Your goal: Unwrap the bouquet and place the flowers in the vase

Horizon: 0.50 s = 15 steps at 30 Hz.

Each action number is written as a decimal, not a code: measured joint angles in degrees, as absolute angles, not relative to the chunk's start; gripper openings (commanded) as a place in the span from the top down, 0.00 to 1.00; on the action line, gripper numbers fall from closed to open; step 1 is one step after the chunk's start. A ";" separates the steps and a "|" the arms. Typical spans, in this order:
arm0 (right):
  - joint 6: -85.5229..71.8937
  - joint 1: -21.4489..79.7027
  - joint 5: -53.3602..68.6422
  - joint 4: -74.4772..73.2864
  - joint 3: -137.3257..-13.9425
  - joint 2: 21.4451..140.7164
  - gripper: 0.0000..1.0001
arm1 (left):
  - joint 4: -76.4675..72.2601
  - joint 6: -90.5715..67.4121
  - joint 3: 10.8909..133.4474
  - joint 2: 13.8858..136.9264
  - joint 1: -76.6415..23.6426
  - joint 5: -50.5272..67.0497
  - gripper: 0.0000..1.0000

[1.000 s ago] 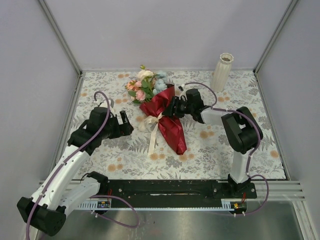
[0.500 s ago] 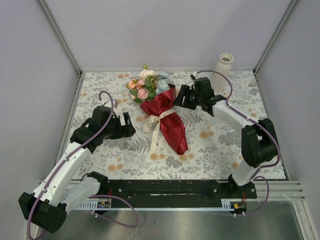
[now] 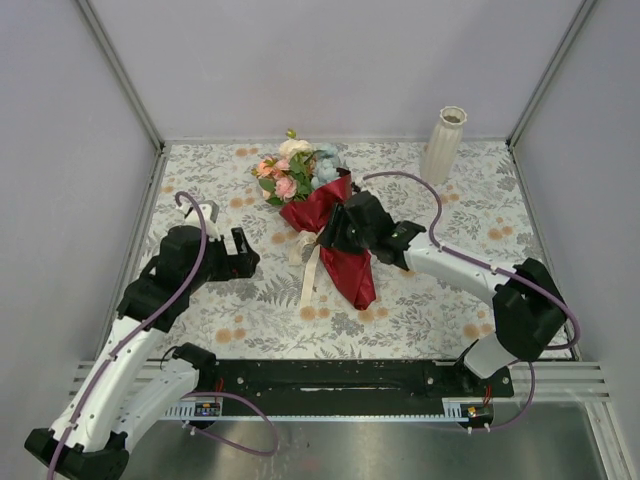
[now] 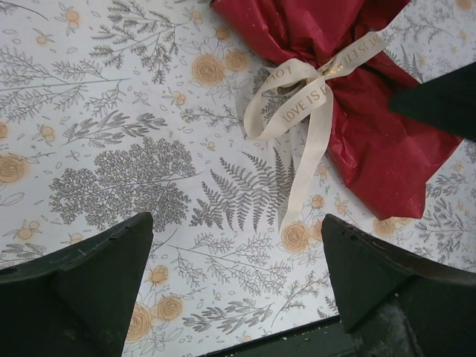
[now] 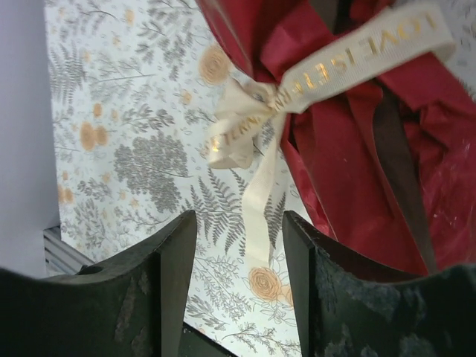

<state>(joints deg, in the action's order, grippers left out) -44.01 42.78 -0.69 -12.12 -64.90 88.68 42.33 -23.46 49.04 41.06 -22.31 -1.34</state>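
Note:
The bouquet (image 3: 338,245) lies mid-table in dark red crinkled paper, tied with a cream ribbon (image 3: 308,268). Its flowers (image 3: 298,170), pink, peach, cream and pale blue, point toward the back. The cream ribbed vase (image 3: 443,143) stands upright at the back right. My right gripper (image 3: 330,236) hovers over the tied waist, open; in the right wrist view the ribbon tail (image 5: 260,201) lies on the cloth between the fingers (image 5: 156,275), untouched. My left gripper (image 3: 243,256) is wide open left of the bouquet, with ribbon (image 4: 312,111) and red paper (image 4: 379,141) ahead of it.
A floral tablecloth (image 3: 440,290) covers the table, which is fenced by metal rails (image 3: 130,250) and grey walls. The black mounting bar (image 3: 330,385) runs along the near edge. The right arm's cable (image 3: 420,190) loops above the cloth between bouquet and vase.
My right gripper swung toward the vase and back, ending higher over the bouquet's ribbon knot. The left gripper drew back slightly left and opened a little wider. The bouquet stayed put.

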 measured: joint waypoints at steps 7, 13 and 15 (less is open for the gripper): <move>-50.37 47.07 -5.69 -10.46 -62.57 93.69 0.43 | 42.28 -23.31 48.75 38.28 -22.31 -3.77 0.01; -54.02 49.19 -7.97 -8.01 -62.59 97.67 0.47 | 42.37 -23.31 48.10 37.95 -22.31 -4.38 0.01; -54.78 49.54 -7.92 -7.40 -63.24 99.61 0.52 | 42.35 -23.31 48.07 37.91 -22.31 -4.64 0.01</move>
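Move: The hanging tail of the cream ribbon is about 5 cm to the left of my right hand, roughly level with it front to back and some 13 cm below. The ribbon bow lies about 6 cm ahead and 4 cm to the left, 11 cm down. The loose lower end of the red paper is some 3 cm back and 7 cm to the right, 12 cm down. From my left hand the tail is about 9 cm ahead, 13 cm right and 18 cm below. I sink my right hand about 8 cm towards the ribbon tail just behind the bow, drifting some 3–4 cm left off the red paper as I go and first easing slightly back. My fingertips tip about 10 degrees further down and the wrist turns a little clockwise; the fingers stay about half open, still empty above the tail. ##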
